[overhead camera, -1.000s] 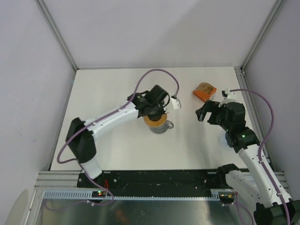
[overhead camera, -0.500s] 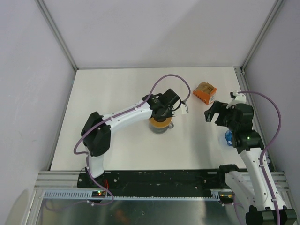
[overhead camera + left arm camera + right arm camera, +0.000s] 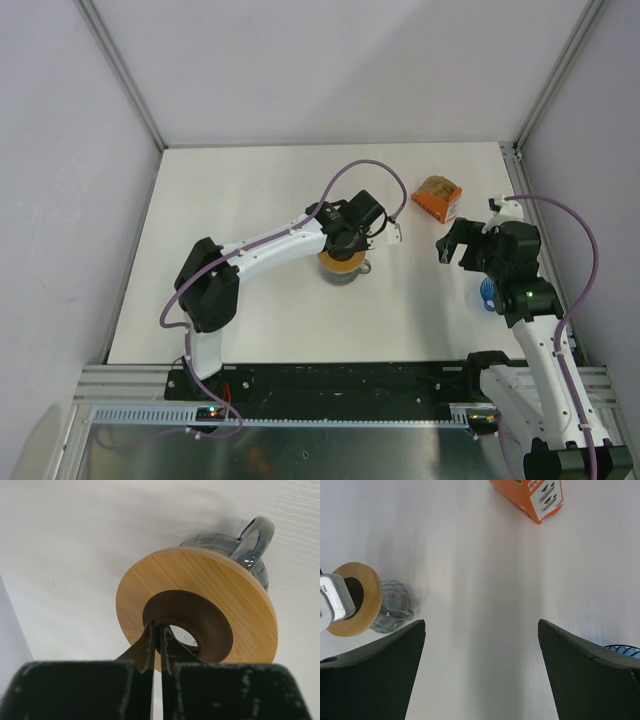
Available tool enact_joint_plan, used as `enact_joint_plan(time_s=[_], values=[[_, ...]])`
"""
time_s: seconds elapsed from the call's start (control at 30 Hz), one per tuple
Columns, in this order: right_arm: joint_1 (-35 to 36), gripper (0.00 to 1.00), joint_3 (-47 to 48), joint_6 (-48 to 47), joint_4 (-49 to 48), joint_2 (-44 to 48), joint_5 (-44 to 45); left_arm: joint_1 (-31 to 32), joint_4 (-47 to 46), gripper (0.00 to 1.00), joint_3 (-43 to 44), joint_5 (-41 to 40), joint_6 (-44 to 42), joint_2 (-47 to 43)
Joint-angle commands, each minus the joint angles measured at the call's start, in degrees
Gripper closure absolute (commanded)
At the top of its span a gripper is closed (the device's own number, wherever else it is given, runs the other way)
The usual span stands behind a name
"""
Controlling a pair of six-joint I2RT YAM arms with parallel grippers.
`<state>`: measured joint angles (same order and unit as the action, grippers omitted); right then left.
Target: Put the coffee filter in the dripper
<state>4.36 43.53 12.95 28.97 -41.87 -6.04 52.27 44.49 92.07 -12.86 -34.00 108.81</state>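
The dripper (image 3: 486, 294), a dark-blue cone, sits at the right of the table, half hidden under my right arm; its rim shows in the right wrist view (image 3: 623, 650). No loose coffee filter is in view. A flat wooden ring (image 3: 210, 585) lies on the grey mug (image 3: 212, 541). My left gripper (image 3: 156, 626) is shut on the ring's inner edge, one finger inside the hole. In the top view the left gripper (image 3: 339, 251) is over the ring (image 3: 340, 264). My right gripper (image 3: 447, 248) is open and empty above bare table (image 3: 481, 622).
The orange box of stacked brown filters (image 3: 437, 197) stands at the back right, also in the right wrist view (image 3: 530, 495). The mug (image 3: 390, 616) and ring (image 3: 367, 597) show at the left of that view. Walls close the table on three sides.
Over the last second my left arm swung right and lowered the ring onto the mug; my right arm drew right, uncovering the dripper. Both have barely moved in the last half second.
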Motion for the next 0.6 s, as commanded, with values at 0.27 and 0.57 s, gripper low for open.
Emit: enact_joint_plan(time_s=[0.27, 0.57], values=[[-0.25, 0.00, 2.19, -0.92, 0.11, 0.73, -0.28, 0.33, -0.36, 0.64, 2.70, 0.41, 1.25, -2.41], [-0.25, 0.01, 2.18, 0.58, 0.75, 0.51, 1.46, 0.20, -0.29, 0.55, 4.74, -1.94, 1.32, -4.15]])
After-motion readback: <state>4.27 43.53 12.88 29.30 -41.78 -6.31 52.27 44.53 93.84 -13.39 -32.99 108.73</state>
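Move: The left fingers still pinch the dripper near the forward rim of its brown cone; its middle is about 3 cm back, 1 cm right and 1 cm below the hand. The carafe stands beneath, about 3 cm back and 7 cm below; the orange box is about 12 cm ahead, 21 cm right and 8 cm below. From the right hand, the dripper is about 24 cm left, 2 cm ahead and 10 cm below. The left hand stays put while its fingers open nearly halfway, releasing the dripper, then rises about 1 cm. ##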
